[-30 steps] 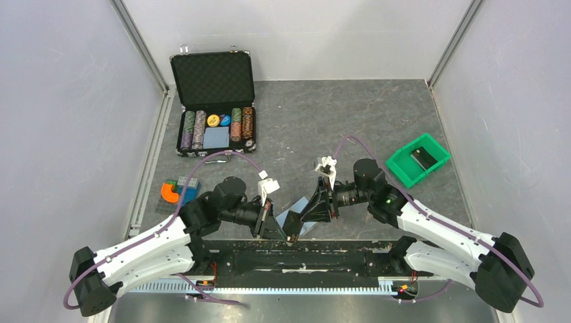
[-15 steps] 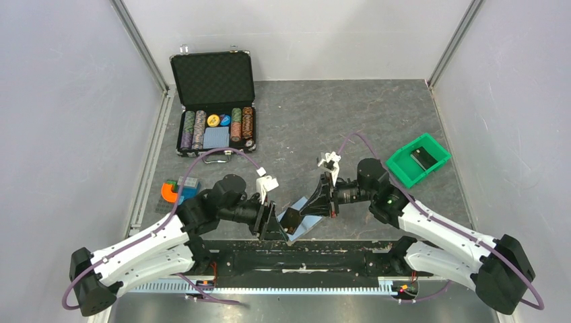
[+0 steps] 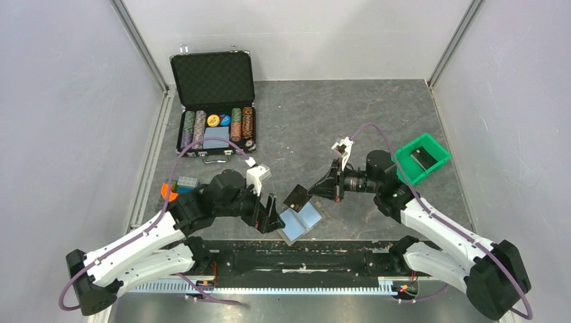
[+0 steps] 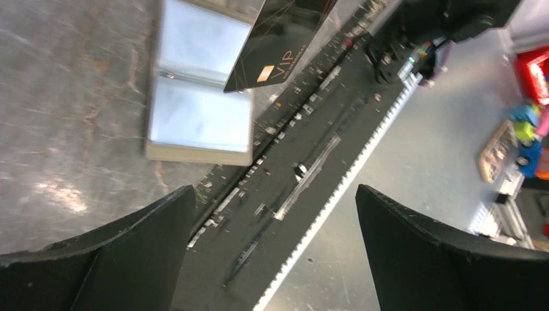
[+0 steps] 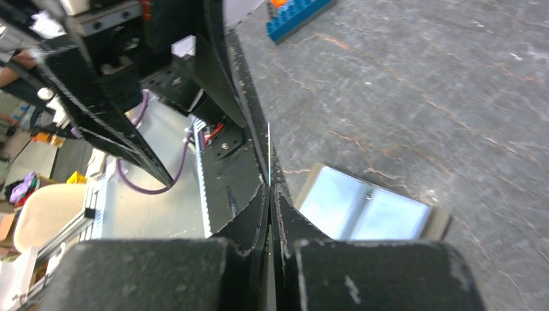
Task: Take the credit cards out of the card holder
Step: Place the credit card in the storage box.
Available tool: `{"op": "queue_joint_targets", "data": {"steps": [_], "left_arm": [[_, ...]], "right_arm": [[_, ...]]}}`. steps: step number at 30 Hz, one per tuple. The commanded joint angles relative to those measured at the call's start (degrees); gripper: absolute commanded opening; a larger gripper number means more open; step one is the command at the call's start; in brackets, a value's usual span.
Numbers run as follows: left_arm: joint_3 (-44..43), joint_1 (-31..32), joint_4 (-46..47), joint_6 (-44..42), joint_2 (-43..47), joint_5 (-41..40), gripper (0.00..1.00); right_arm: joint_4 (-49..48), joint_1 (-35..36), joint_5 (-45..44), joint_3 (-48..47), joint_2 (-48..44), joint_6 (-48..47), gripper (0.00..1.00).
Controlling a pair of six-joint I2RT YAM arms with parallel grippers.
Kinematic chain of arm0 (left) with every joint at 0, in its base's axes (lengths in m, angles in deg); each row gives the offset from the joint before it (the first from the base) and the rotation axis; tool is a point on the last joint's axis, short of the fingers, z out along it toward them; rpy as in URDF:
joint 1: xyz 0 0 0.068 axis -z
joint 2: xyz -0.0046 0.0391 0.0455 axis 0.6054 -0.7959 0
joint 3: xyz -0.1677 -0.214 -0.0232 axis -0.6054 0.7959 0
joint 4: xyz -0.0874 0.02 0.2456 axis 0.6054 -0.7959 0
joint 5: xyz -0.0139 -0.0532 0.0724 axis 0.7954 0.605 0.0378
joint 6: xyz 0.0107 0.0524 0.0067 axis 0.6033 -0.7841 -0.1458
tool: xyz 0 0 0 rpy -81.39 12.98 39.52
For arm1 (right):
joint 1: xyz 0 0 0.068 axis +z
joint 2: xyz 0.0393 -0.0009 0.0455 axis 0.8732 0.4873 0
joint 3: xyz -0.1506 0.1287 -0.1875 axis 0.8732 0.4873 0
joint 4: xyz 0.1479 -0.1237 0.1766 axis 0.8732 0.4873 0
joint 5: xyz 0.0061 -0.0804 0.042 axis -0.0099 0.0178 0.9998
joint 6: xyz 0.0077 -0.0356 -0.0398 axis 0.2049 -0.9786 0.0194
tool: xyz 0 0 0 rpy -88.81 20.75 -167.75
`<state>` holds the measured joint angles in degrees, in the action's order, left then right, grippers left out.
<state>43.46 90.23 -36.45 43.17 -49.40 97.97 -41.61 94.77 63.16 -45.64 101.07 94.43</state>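
Observation:
The card holder (image 3: 301, 221) lies spread flat on the table by the front edge, its two pale-blue panels up; it also shows in the left wrist view (image 4: 197, 116) and the right wrist view (image 5: 369, 207). A black credit card (image 3: 297, 196) with a gold chip and "VIP" print (image 4: 278, 39) hangs just above the card holder, clear of it. My right gripper (image 3: 316, 190) is shut on that card, which appears edge-on between its fingertips (image 5: 269, 188). My left gripper (image 3: 273, 214) stands open just left of the card holder, nothing between its fingers (image 4: 273, 194).
An open black chip case (image 3: 214, 101) stands at the back left. A green bin (image 3: 417, 159) with a dark item sits at the right. Coloured toy bricks (image 3: 176, 188) lie at the left. The black mounting rail (image 3: 296, 259) runs right in front of the card holder.
My left gripper opened and moved toward the back of the table, letting go of the card holder, which now lies flat. My right gripper shut on the black card and carried it toward the back too.

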Motion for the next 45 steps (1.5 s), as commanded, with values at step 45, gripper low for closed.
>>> {"op": "queue_joint_targets", "data": {"steps": [45], "left_arm": [[-0.7, 0.0, -4.6, -4.7, 14.7, -28.5, 1.0]], "right_arm": [[4.6, -57.2, -50.1, -0.2, -0.4, 0.9, 0.0]]}}
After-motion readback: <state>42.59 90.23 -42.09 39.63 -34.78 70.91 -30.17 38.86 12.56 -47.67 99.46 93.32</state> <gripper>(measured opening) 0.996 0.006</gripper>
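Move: The storage box lies about 38 cm to the right of the right hand, which already holds the black card, some 16 cm farther out and 16 cm below. The card already inside the box is roughly 40 cm right and 16 cm ahead of that hand. The open card holder sits about 6 cm back, 3 cm left and 17 cm below. From the empty left hand the box is some 49 cm right, 23 cm ahead and 13 cm below. Sweeping right about 40 cm and forward 15 cm, forward first and then nearly all rightward, the right hand carries the card from above the holder to the storage box, dipping and partly rising again on the way. The wrist swings roughly 105 degrees clockwise; the fingers keep their pinch. The left hand, still open, backs off left, forward and up, then waits. ##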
